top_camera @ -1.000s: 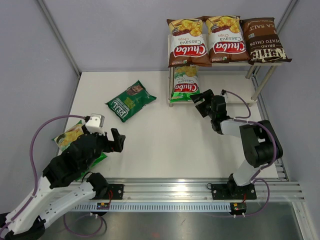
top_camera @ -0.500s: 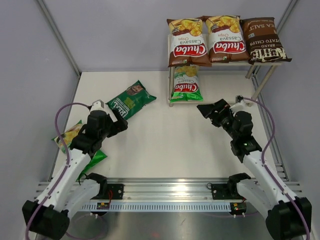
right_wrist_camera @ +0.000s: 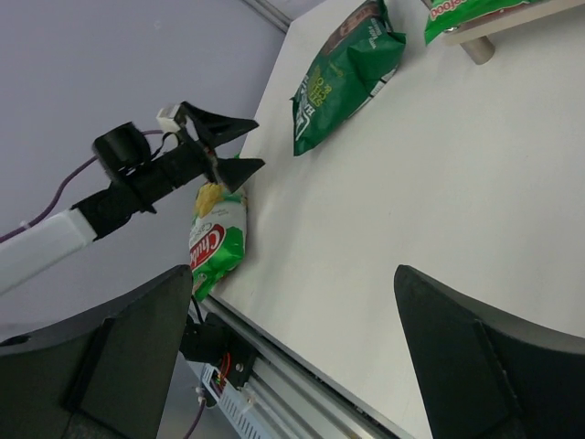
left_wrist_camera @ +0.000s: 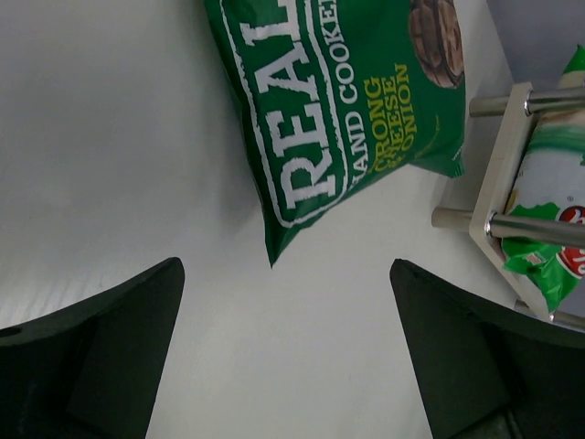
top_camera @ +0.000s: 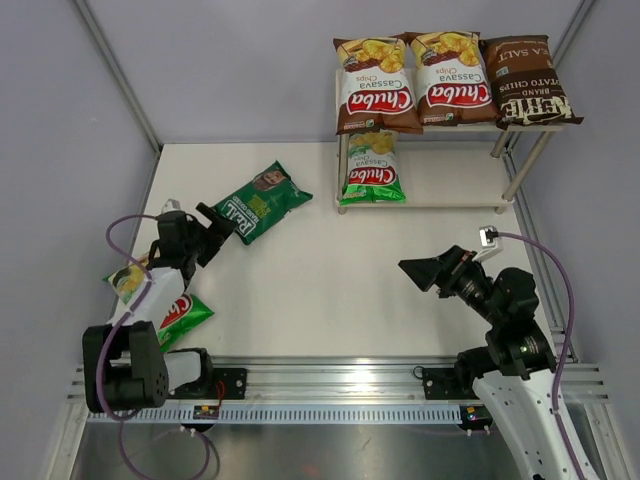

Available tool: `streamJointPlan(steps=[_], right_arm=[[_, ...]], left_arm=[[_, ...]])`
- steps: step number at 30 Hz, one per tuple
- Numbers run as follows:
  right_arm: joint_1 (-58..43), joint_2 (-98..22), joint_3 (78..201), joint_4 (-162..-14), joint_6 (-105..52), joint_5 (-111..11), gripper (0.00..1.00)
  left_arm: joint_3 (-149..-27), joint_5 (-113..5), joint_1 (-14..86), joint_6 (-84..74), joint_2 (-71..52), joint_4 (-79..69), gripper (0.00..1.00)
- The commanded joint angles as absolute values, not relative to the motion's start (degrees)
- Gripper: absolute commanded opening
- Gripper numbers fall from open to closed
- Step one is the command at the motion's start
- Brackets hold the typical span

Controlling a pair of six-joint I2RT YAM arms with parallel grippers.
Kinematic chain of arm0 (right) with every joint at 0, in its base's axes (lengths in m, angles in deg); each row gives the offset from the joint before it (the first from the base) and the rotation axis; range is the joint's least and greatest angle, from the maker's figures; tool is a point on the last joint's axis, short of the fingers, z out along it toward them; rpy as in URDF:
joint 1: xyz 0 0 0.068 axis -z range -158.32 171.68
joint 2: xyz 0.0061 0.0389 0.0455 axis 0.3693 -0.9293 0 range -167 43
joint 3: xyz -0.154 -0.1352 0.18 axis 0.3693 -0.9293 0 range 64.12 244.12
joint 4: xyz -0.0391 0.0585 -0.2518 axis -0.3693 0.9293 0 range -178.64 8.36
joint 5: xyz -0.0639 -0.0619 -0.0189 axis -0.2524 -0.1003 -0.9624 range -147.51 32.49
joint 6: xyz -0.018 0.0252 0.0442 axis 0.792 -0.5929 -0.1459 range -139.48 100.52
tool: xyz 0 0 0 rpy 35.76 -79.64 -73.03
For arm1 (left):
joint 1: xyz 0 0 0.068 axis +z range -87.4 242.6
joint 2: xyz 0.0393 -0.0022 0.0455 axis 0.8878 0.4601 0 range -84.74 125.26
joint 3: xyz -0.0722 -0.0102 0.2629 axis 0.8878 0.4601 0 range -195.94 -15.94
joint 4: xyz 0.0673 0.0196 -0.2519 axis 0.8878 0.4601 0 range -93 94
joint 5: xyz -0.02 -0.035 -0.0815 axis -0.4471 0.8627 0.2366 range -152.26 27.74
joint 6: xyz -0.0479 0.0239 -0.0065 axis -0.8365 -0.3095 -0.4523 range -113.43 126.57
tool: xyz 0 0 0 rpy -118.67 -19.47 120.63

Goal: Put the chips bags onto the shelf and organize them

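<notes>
The dark-green REAL bag (top_camera: 262,202) lies flat on the table left of the shelf (top_camera: 450,186); it also shows in the left wrist view (left_wrist_camera: 338,110). My left gripper (top_camera: 212,232) is open and empty, just short of the bag's near-left corner. A light-green Chuba bag (top_camera: 180,316) lies at the table's left edge, partly under the left arm. The shelf's top tier holds two brown Chuba bags (top_camera: 377,88) and the Kettle bag (top_camera: 528,82). The lower tier holds a light-green Chuba bag (top_camera: 373,168). My right gripper (top_camera: 420,272) is open and empty, above the table's near right.
The shelf's metal legs (left_wrist_camera: 521,227) stand just right of the REAL bag. A metal rail (top_camera: 340,376) runs along the near table edge. Grey walls close the left, back and right sides. Cables loop from both wrists.
My right arm has drawn back from the shelf's lower tier toward the near edge. My left gripper has moved away from the near edge, up to the REAL bag's near-left corner.
</notes>
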State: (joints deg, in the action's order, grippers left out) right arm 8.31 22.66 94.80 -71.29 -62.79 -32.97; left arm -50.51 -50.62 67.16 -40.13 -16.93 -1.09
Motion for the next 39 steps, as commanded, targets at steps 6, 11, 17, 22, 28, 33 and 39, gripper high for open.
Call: streamJointPlan(steps=[6, 11, 17, 22, 28, 33, 39], right_arm=[[8.4, 28.4, 99.01, -67.9, -61.24, -22.0, 0.99], [8.4, 29.46, 100.33, -65.96, -59.74, -21.56, 0.99], [8.32, 30.08, 101.56, -64.99, -58.6, -20.51, 0.99], [8.32, 29.99, 101.83, -65.87, -59.03, -20.42, 0.99], [8.32, 29.55, 102.27, -67.45, -59.39, -20.24, 0.99], [8.4, 29.64, 103.06, -65.88, -58.07, -21.03, 0.99], [8.4, 29.81, 103.58, -63.5, -56.4, -23.23, 0.99]], left_arm=[[-51.89, -42.4, 71.21, -45.36, -0.21, -27.49, 0.99], [-51.89, -37.13, 72.62, -51.16, 14.88, -45.25, 0.99], [-52.77, -35.98, 72.62, -53.64, 24.85, -58.19, 0.99], [-55.23, -36.06, 72.36, -55.13, 27.41, -57.06, 0.88], [-59.44, -36.68, 70.69, -52.59, 28.02, -51.17, 0.64], [-60.25, -37.03, 69.37, -51.35, 25.66, -50.2, 0.27], [-57.17, -36.6, 68.05, -51.09, 15.21, -50.81, 0.06]])
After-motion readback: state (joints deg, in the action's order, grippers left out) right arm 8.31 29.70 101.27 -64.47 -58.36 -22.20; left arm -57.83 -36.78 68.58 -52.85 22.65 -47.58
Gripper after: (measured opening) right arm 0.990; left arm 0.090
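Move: Some 15 cm ahead of the left hand, 8 cm to its right and about 7 cm lower lies the middle of the green Real chips bag, its near-left end pointing at the open fingers. The green Chuba bag on the table is roughly 16 cm back and 15 cm left of that hand, a little below; the shelved green bag stands about 20 cm ahead and 40 cm right. From the right hand the Real bag is some 30 cm ahead, 38 cm left and 22 cm down. Reaching forward about 12 cm and sinking some 6 cm early on, the left hand brings its open fingers around the Real bag's near-left end, its left side rolling down some 15 degrees. The fingers then close and pinch that end, and the hand starts up by 2 to 3 cm, easing right. The right hand, open and empty, backs off about 6 cm from the shelf, rising 4 cm and turning slightly counter-clockwise. ##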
